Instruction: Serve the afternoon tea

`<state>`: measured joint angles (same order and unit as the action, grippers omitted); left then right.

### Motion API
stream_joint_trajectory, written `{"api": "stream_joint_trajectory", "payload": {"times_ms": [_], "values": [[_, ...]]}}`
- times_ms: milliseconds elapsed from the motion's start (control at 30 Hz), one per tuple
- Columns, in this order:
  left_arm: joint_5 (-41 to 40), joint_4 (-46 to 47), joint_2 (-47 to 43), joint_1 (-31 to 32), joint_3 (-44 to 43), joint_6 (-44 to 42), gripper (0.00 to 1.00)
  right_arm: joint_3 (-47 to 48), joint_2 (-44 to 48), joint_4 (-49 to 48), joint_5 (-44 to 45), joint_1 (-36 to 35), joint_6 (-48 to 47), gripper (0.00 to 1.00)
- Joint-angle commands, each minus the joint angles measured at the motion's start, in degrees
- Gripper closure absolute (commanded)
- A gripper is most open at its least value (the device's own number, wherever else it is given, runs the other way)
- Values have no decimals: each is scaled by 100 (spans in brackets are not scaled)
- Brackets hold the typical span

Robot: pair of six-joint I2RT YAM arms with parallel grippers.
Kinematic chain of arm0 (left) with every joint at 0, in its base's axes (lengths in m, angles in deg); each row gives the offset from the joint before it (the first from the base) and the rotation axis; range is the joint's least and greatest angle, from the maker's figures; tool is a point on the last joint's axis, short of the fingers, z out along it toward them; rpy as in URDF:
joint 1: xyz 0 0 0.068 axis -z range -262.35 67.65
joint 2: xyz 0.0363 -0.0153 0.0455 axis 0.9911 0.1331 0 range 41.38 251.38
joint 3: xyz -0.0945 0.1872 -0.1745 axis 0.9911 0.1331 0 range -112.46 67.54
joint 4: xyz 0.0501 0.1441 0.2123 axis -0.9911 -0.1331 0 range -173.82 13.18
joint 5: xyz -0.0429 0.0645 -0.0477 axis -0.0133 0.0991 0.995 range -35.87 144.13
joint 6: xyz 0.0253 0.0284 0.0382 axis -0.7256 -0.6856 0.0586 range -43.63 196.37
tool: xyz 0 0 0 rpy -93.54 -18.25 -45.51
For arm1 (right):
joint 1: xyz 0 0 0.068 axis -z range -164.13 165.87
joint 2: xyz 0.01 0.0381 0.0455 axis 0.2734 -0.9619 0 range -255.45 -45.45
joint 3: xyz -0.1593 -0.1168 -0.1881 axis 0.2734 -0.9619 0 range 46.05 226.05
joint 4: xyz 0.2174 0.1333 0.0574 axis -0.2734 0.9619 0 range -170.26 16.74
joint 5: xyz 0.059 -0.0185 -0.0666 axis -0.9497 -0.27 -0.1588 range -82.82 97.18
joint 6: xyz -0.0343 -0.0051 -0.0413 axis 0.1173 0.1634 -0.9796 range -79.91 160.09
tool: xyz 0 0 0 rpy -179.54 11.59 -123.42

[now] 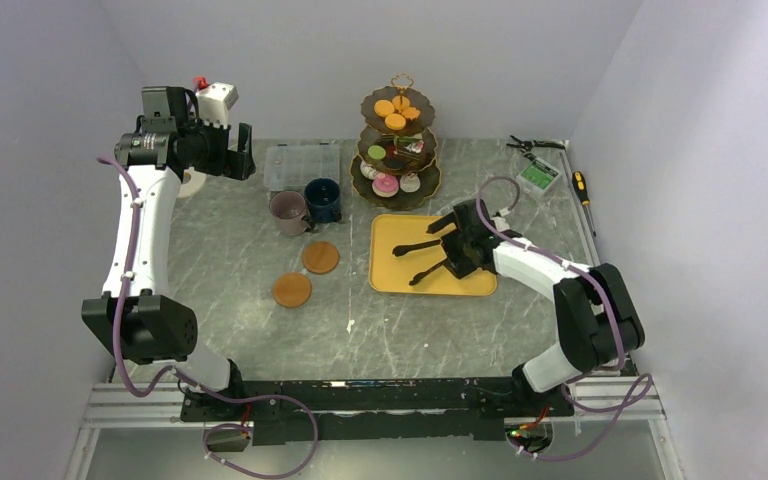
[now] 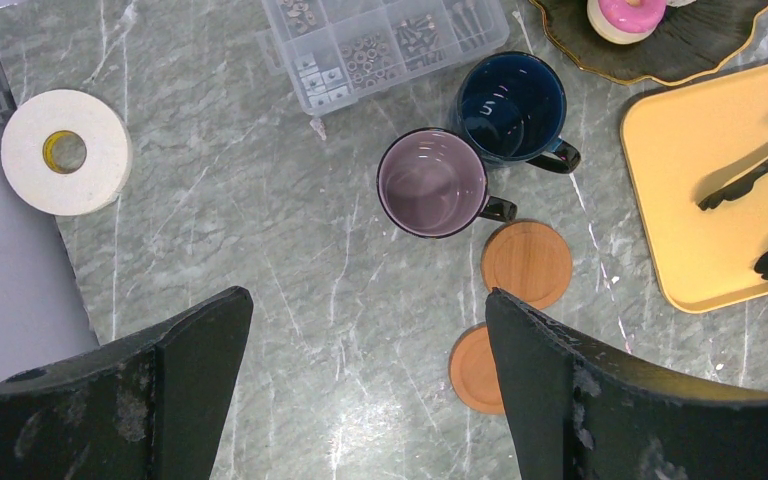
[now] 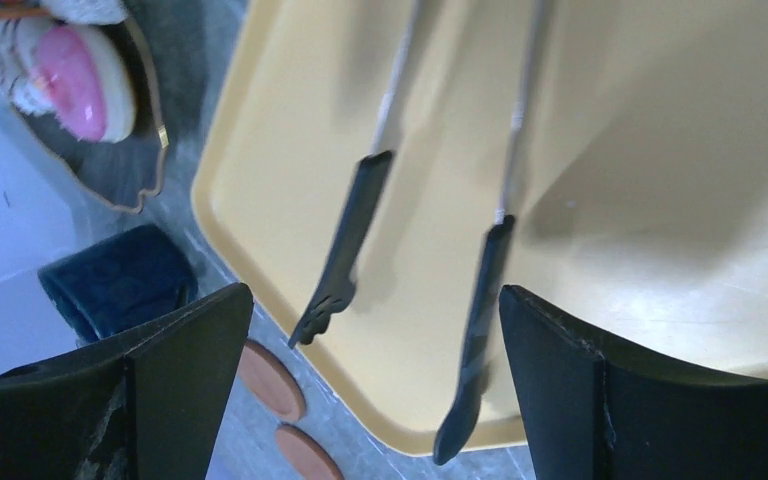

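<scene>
The dark three-tier stand (image 1: 400, 140) at the back carries orange macarons on top, a green macaron and cake in the middle, and a pink donut (image 2: 624, 14) at the bottom. The mauve mug (image 1: 288, 212) and navy mug (image 1: 322, 200) stand side by side, with two brown coasters (image 1: 320, 257) (image 1: 292, 290) in front of them. Black-tipped tongs (image 3: 343, 260) lie on the yellow tray (image 1: 465, 283). My right gripper (image 3: 375, 290) is open low over them, its fingers on either side and not touching. My left gripper (image 2: 368, 295) hangs open and empty high above the table left of the coasters.
A clear compartment box (image 1: 300, 165) of small hardware sits behind the mugs. A white tape roll (image 2: 65, 152) lies at the table's left edge. Pliers (image 1: 535, 145), a green card (image 1: 538, 175) and a screwdriver (image 1: 582, 187) lie at the back right. Walls close in on three sides.
</scene>
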<state>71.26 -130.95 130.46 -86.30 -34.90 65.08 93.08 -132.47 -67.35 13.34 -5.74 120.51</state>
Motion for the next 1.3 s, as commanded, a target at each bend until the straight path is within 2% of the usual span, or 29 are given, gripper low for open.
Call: {"api": "stream_joint_trajectory", "payload": {"times_ms": [0, 133, 233, 400, 600, 767, 933, 1067, 1267], "values": [[64, 143, -66, -29, -55, -21, 7, 368, 377, -448, 518, -407, -772, 0], [44, 137, -66, -28, -58, -27, 7, 1084, 235, -558, 1208, -1435, -2499, 3], [53, 121, -40, -30, -75, -23, 7, 1942, -488, -149, 1751, -2131, -3641, 11], [96, 67, 26, -53, -64, 2, 7, 2984, -1710, 252, 1944, -2494, -4586, 26], [107, -24, 70, -80, -178, -4, 7, 3534, -2571, 413, 2300, -2674, -5074, 36], [94, -17, 76, -95, -163, -5, 7, 3437, -2769, 272, 2403, -2707, -5318, 41], [86, -11, 114, -98, -101, -19, 7, 3349, -3023, 205, 2180, -2705, -5509, 50], [54, -7, 110, -128, -58, -66, 7, 3096, -3024, 114, 2160, -2679, -5600, 63], [88, -2, 128, -171, -83, -61, 7, 2553, -2711, -76, 2038, -2396, -5560, 67]]}}
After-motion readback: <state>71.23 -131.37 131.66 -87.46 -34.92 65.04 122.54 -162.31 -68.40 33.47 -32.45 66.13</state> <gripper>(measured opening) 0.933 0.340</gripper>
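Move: The empty-handed right gripper hangs open over the tongs in the yellow tray; the middle of the tray's left rim is some 16 cm to its left, 2 cm ahead and 4 cm lower. The tongs' black heads lie about 7 cm left, level fore and aft. Beyond the rim, the far coaster is roughly 27 cm left and 3 cm ahead; the blue mug, 27 cm left, 14 cm ahead. From the left hand the rim is about 28 cm right, 4 cm back and 28 cm below. Lift the right gripper clear of the tongs and swing it left about 16 cm, arching up some 10 cm over their heads, then down onto the tray's left rim. Roll the jaws about 75 degrees counter-clockwise on the way, fingers still slanting down and forward, and narrow them to about a third open, one finger outside the rim and one inside. ##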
